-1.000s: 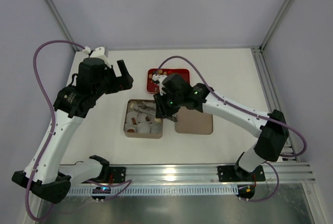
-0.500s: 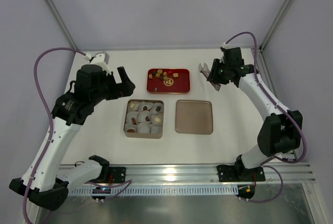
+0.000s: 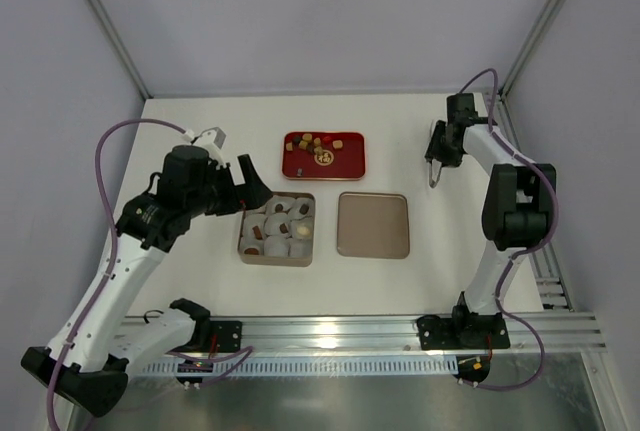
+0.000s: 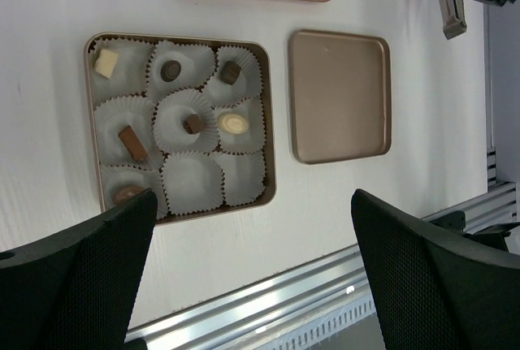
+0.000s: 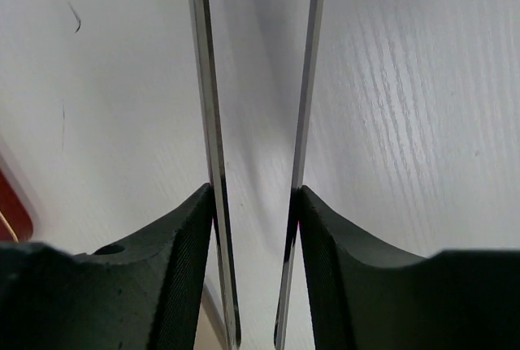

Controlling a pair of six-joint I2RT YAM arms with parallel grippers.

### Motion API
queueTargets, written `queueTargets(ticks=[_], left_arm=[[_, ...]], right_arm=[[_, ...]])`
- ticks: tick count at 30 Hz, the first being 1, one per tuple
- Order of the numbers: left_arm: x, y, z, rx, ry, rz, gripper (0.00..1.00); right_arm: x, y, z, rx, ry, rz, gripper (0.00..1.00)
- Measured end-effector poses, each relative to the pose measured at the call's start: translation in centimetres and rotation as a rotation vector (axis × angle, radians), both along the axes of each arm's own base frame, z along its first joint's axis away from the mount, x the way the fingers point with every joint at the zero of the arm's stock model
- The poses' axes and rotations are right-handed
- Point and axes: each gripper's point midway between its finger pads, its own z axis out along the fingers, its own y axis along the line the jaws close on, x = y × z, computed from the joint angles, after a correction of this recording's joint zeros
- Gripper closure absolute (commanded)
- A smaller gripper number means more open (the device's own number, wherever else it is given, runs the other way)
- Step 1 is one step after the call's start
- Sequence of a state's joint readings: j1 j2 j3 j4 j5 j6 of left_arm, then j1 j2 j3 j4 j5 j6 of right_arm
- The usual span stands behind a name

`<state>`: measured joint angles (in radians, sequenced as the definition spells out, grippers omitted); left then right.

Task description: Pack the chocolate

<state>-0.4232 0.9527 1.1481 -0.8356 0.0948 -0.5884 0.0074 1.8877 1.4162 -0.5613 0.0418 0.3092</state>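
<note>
Several pieces of chocolate (image 4: 193, 123) sit in white paper cups inside the tan tin (image 3: 243, 251), also seen in the left wrist view (image 4: 270, 123). More chocolate (image 3: 313, 144) lies on the red tray (image 3: 352, 170). My left gripper (image 3: 247, 184) hangs open just left of the tin, nothing between its fingers (image 4: 253, 196). My right gripper (image 3: 437, 151) is at the far right of the table, shut on metal tweezers (image 3: 433, 173) whose two blades (image 5: 213, 123) point down at the bare tabletop. No chocolate shows between the blades.
The tin's flat lid (image 3: 373, 225) lies right of the tin and below the red tray. A metal rail (image 3: 330, 331) runs along the near edge. Frame posts and grey walls close in the back and sides.
My right arm has swung from over the tin to the table's far right, carrying the tweezers. My left gripper has come down and closer to the tin's left side.
</note>
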Motion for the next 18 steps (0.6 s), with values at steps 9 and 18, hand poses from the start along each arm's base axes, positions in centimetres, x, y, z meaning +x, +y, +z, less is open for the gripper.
queueTargets(ticks=[9, 18], left_arm=[[-0.7, -0.1, -0.4, -0.023, -0.003, -0.014, 0.00], [-0.9, -0.2, -0.7, -0.027, 0.005, -0.018, 0.00]], right_arm=[[1.0, -0.3, -3.4, -0.030, 0.094, 0.021, 0.37], [0.2, -0.3, -4.5, -0.036, 0.141, 0.040, 0.15]])
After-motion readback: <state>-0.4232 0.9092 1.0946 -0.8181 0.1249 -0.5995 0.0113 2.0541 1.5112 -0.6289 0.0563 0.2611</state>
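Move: The right hand holds the metal tongs in pinched fingers, above bare table about 6 cm below it. The red tray is about 27 cm to its left and nearly level with it; the beige tray is some 16 cm left and 18 cm back. From the left hand, that bare spot lies roughly 40 cm right, 10 cm ahead and 24 cm below. The right hand lowers the tongs about 5 cm towards the bare table, its fingers opening to about four-fifths. ##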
